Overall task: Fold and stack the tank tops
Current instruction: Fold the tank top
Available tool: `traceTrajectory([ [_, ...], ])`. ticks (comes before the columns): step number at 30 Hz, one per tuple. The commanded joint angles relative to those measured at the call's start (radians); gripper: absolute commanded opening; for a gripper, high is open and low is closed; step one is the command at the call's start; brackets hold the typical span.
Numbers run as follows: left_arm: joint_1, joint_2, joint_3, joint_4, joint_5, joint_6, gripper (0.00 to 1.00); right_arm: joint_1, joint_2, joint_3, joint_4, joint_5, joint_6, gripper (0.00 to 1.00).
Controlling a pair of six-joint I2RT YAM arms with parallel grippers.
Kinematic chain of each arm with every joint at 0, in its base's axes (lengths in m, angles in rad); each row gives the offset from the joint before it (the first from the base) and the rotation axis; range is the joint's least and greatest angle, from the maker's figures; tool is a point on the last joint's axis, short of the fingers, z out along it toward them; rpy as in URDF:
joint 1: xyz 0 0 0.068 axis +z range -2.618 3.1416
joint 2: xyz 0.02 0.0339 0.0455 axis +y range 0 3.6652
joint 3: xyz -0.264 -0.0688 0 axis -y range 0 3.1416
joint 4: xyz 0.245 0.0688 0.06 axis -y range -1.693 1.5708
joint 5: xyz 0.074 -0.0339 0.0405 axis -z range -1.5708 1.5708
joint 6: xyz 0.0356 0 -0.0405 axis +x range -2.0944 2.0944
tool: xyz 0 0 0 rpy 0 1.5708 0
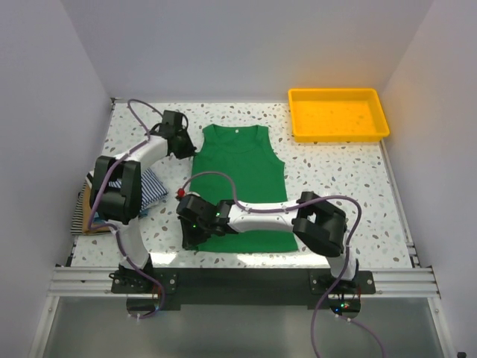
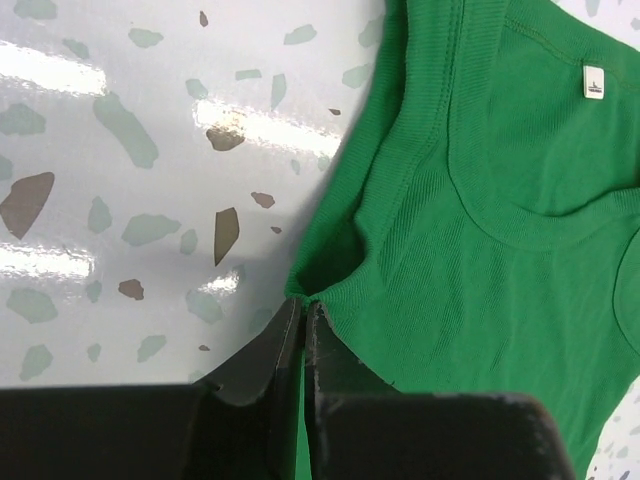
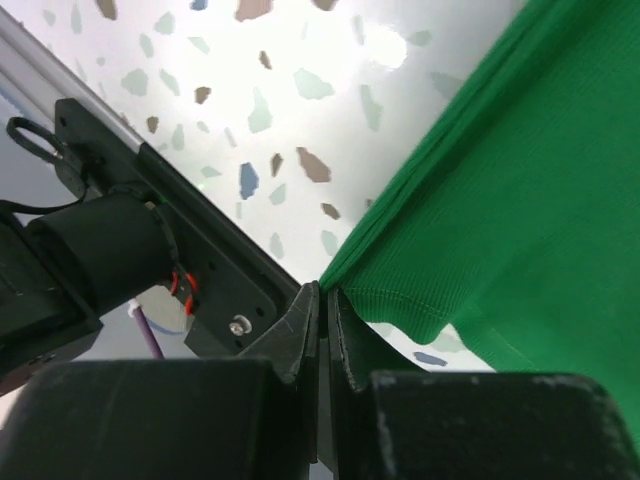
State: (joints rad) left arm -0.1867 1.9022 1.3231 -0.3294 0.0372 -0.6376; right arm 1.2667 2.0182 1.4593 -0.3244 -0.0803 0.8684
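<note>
A plain green tank top (image 1: pixel 240 186) lies spread flat in the middle of the table, neck toward the back. My left gripper (image 1: pixel 186 149) is shut on its left armhole edge just below the shoulder strap; in the left wrist view the tips (image 2: pixel 302 303) pinch a small fold of the green tank top (image 2: pixel 480 250). My right gripper (image 1: pixel 189 237) is shut on the near-left hem corner. The right wrist view shows that gripper (image 3: pixel 322 290) holding the green tank top's (image 3: pixel 520 200) hem slightly off the table. A pile of other tank tops, with a navy-white striped one (image 1: pixel 151 186) uppermost, sits at the left, partly hidden by the left arm.
A yellow plastic tray (image 1: pixel 337 130) stands at the back right corner. The left arm (image 1: pixel 119 190) arches over the pile at the left edge. The table's near metal rail (image 1: pixel 238 280) runs close in front of the right gripper, with the left arm's base (image 3: pixel 100 250) beside it.
</note>
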Motion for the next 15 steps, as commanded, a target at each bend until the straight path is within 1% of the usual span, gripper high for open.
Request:
traceTrajectory([
  [1, -0.013, 0.005, 0.05, 0.047, 0.033, -0.005, 0.0, -0.015, -0.101, -0.084, 0.053, -0.035, 0.03, 0.0],
  [6, -0.062, 0.015, 0.09, 0.044, 0.041, -0.03, 0.0, -0.047, -0.243, -0.226, 0.082, -0.001, 0.05, 0.0],
  [10, -0.111, 0.055, 0.128, 0.043, 0.04, -0.046, 0.0, -0.064, -0.326, -0.364, 0.116, 0.03, 0.073, 0.0],
  [15, -0.161, 0.098, 0.177, 0.035, 0.036, -0.06, 0.0, -0.078, -0.409, -0.47, 0.125, 0.073, 0.102, 0.0],
])
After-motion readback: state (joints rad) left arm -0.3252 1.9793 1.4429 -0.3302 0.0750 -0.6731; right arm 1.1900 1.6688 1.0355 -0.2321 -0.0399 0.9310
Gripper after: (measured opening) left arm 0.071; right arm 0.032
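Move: The left hand holds the tank top's left edge near the armhole; the garment's middle lies about 16 cm right, 13 back and 5 below. The neck label is some 15 right and 8 ahead of this hand. The right hand holds the left hem corner, with the middle about 18 cm right, 22 ahead and 5 below; the right hem corner is 38 right of it, level. Still pinching the tank top's left edge, both hands carry it about 8–9 cm right, towards the middle. ##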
